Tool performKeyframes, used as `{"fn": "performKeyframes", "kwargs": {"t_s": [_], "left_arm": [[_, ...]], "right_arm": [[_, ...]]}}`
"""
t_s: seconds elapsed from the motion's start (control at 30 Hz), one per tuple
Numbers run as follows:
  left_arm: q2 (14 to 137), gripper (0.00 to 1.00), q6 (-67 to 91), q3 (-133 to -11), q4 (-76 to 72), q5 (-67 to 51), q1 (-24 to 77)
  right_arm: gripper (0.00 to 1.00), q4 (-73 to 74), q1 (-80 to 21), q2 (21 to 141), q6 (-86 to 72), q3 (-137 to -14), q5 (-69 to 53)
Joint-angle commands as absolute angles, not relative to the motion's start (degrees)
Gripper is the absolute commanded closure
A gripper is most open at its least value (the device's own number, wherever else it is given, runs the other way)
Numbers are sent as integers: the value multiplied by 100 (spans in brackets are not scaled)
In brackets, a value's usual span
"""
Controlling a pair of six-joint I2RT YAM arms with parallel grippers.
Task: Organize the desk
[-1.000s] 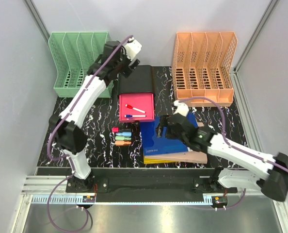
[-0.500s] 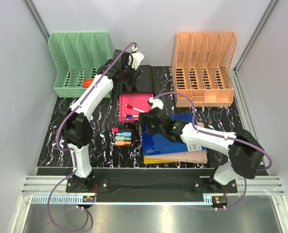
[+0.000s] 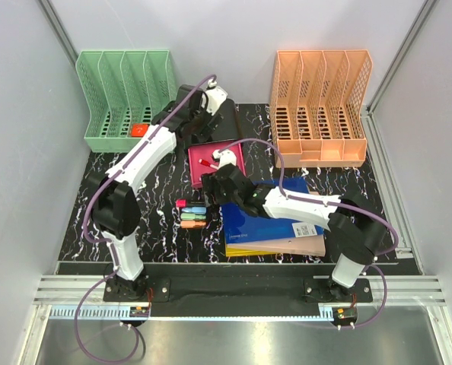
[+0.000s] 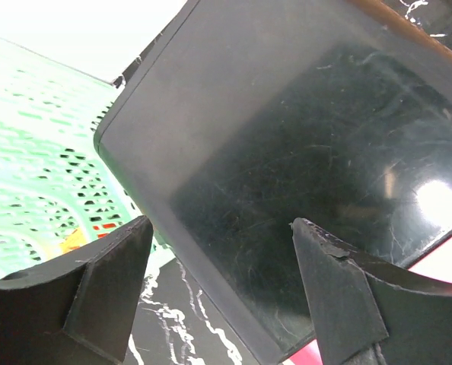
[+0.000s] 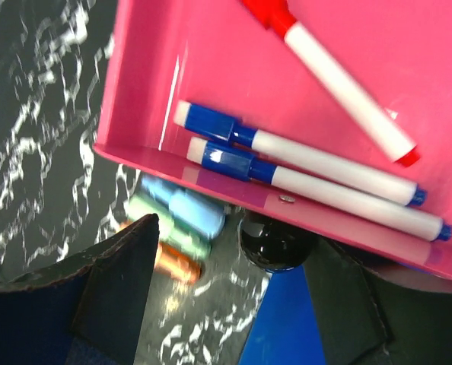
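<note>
The desk [image 3: 154, 190] is a black marble-veined top. A pink tray [image 3: 237, 160] on it holds a red marker [image 5: 340, 84] and two blue markers [image 5: 310, 163]. A black flat case [image 3: 227, 122] lies just behind the tray. My left gripper [image 3: 205, 125] is open, low over the case's left edge [image 4: 287, 152], with nothing between its fingers [image 4: 112, 281]. My right gripper [image 3: 212, 182] is open and empty above the tray's near edge [image 5: 226, 289]. Several highlighters [image 3: 192, 214] lie left of a blue book [image 3: 268, 220].
A green file rack [image 3: 127, 99] stands back left with a red item [image 3: 140, 130] in it. An orange rack [image 3: 321, 106] stands back right. Tan and yellow books [image 3: 302, 245] lie under the blue one. A black round object [image 5: 275, 242] sits under the tray's edge.
My right gripper has moved left from the blue book to the pink tray's near edge. My left gripper has come down and nearer over the black case.
</note>
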State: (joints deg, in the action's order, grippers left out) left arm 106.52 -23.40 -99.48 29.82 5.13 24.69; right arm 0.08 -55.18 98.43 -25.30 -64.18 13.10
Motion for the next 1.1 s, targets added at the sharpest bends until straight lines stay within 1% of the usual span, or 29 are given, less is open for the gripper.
{"fn": "performKeyframes", "kwargs": {"t_s": [0.0, 0.17, 0.4, 0.6, 0.8, 1.07], "left_arm": [[10793, 21, -2768, -9457, 3841, 773, 2654], [10863, 21, -2883, -9387, 3981, 765, 2698], [10802, 21, -2962, -9299, 4078, 747, 2698], [10670, 21, -2918, -9229, 4122, 668, 2689], [10574, 23, -2830, -9176, 4131, 528, 2663], [10442, 23, -2812, -9027, 4140, 440, 2663]], "right_arm": [[18, -580, -5493, 9888, -1978, -6978, 1766], [18, -686, -5484, 9975, -1609, -7215, 1968], [18, -773, -5362, 10405, -1345, -7567, 2021], [18, -1221, -5221, 10670, -976, -7664, 2188], [18, -1994, -5186, 10889, -528, -7725, 2522], [18, -2469, -5186, 11285, -282, -7928, 2830]]}}
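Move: The open top drawer's black knob lies about 1 cm ahead of my right hand, 2 cm to its right and 1 cm below. The drawer's middle is some 7 cm ahead and 1 cm right, the black box's roughly 19 cm ahead and 2 cm right; the highlighters lie about 8 cm back, 5 cm left and 10 cm below. From my left hand, over the box top, the knob is about 18 cm back, 4 cm right and 7 cm below. With my right fingers still open around the knob, I rise about 4 cm while starting forward, then settle slightly and drive on straight ahead, about 11 cm in all, pushing the drawer's front in towards the black box. The wrist tips up some 20 degrees as I go. My left hand stays low over the box top, open, easing back about 2 cm. ##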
